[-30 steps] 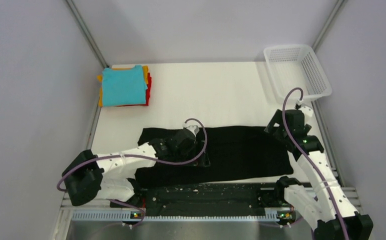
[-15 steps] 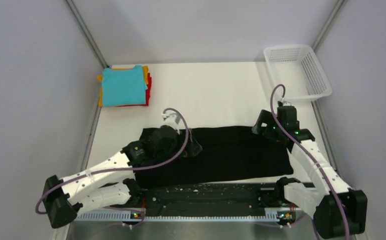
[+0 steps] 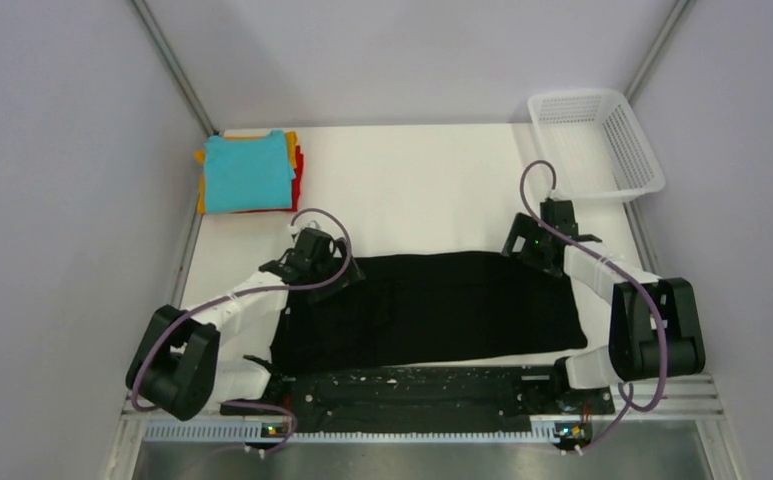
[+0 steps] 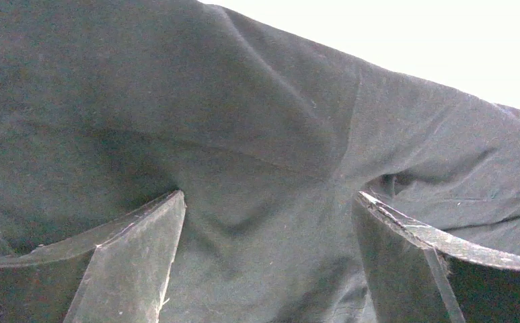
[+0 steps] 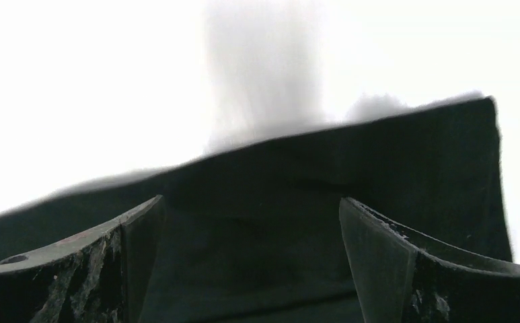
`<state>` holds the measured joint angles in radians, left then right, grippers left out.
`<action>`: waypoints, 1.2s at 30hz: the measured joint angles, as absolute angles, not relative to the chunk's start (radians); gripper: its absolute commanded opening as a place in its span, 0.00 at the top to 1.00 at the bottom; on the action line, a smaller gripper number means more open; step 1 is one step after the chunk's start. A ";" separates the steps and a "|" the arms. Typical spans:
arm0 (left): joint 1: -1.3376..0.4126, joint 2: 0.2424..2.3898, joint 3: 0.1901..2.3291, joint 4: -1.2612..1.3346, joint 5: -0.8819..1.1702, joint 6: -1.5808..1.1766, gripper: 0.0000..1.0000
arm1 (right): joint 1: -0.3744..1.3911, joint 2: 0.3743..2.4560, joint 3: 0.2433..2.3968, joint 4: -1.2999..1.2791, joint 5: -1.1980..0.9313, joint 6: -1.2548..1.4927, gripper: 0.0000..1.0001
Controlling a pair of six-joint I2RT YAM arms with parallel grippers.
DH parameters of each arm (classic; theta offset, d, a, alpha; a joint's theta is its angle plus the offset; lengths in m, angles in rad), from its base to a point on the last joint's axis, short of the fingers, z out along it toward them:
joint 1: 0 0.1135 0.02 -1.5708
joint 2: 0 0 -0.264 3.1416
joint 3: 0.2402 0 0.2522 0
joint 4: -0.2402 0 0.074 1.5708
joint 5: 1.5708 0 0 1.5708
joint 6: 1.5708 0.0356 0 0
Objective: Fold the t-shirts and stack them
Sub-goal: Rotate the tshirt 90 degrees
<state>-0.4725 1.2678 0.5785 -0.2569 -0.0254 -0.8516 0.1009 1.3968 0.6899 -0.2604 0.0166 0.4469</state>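
A large black t-shirt [image 3: 432, 310] lies folded into a wide band across the near part of the white table [image 3: 412, 190]. My left gripper [image 3: 320, 268] hovers over its far left corner, and my right gripper [image 3: 530, 246] over its far right corner. In the left wrist view the left gripper [image 4: 270, 195] is open, with wrinkled black cloth [image 4: 264, 134] beneath the gap. In the right wrist view the right gripper [image 5: 251, 200] is open above the shirt's far edge [image 5: 378, 134]. A stack of folded t-shirts sits at the far left: teal [image 3: 247, 172] on top, orange-yellow [image 3: 200, 185] and red [image 3: 298, 175] edges below.
A white mesh basket [image 3: 577, 97] stands at the far right corner of the table. Grey walls close in both sides. A black rail [image 3: 412, 385] with the arm bases runs along the near edge.
Both arms have swung away from the near side. The left gripper went from the shirt's middle to its far left corner, the right one to the far right corner. Both stayed open.
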 measured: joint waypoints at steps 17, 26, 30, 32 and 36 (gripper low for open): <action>-0.308 2.071 1.483 -0.303 0.218 -0.708 0.01 | 0.028 1.320 0.607 -0.220 -0.014 0.501 0.02; -0.334 2.836 2.495 0.018 0.451 -1.074 0.01 | 0.448 1.041 0.447 -0.360 -0.078 0.765 0.01; -0.377 2.939 2.593 0.183 0.371 -1.227 0.01 | 0.674 1.109 0.469 -0.327 -0.159 0.848 0.01; -0.399 2.951 2.594 0.220 0.331 -1.258 0.01 | 0.775 1.187 0.517 -0.315 -0.187 0.860 0.01; -0.431 2.963 2.594 0.271 0.270 -1.287 0.01 | 0.918 1.320 0.615 -0.314 -0.225 0.852 0.01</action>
<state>-0.4313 2.9635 2.5942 0.2714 0.2703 -1.2865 0.9180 1.3205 0.6151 -0.3138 -0.2249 0.8516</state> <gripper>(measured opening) 0.985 0.985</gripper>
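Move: Both open grippers are down at the black t-shirt, folded into a wide strip. Its middle lies about 11 cm back and 21 cm right of the left hand, and 16 cm back and 23 cm left of the right hand, barely below either. The folded stack is some 30 cm ahead and 25 cm left of the left hand; the white basket is about 30 cm ahead and 20 cm right of the right hand. Pressing on the cloth with open fingers, the two hands swivel the t-shirt between them. The left pushes its end some 40 cm forward, veering about 24 cm right and rising slightly as its fingers tip up to nearly level. The right first edges forward-right, pauses, then drags its end back and left, roughly 20 cm each way, turning counter-clockwise. ##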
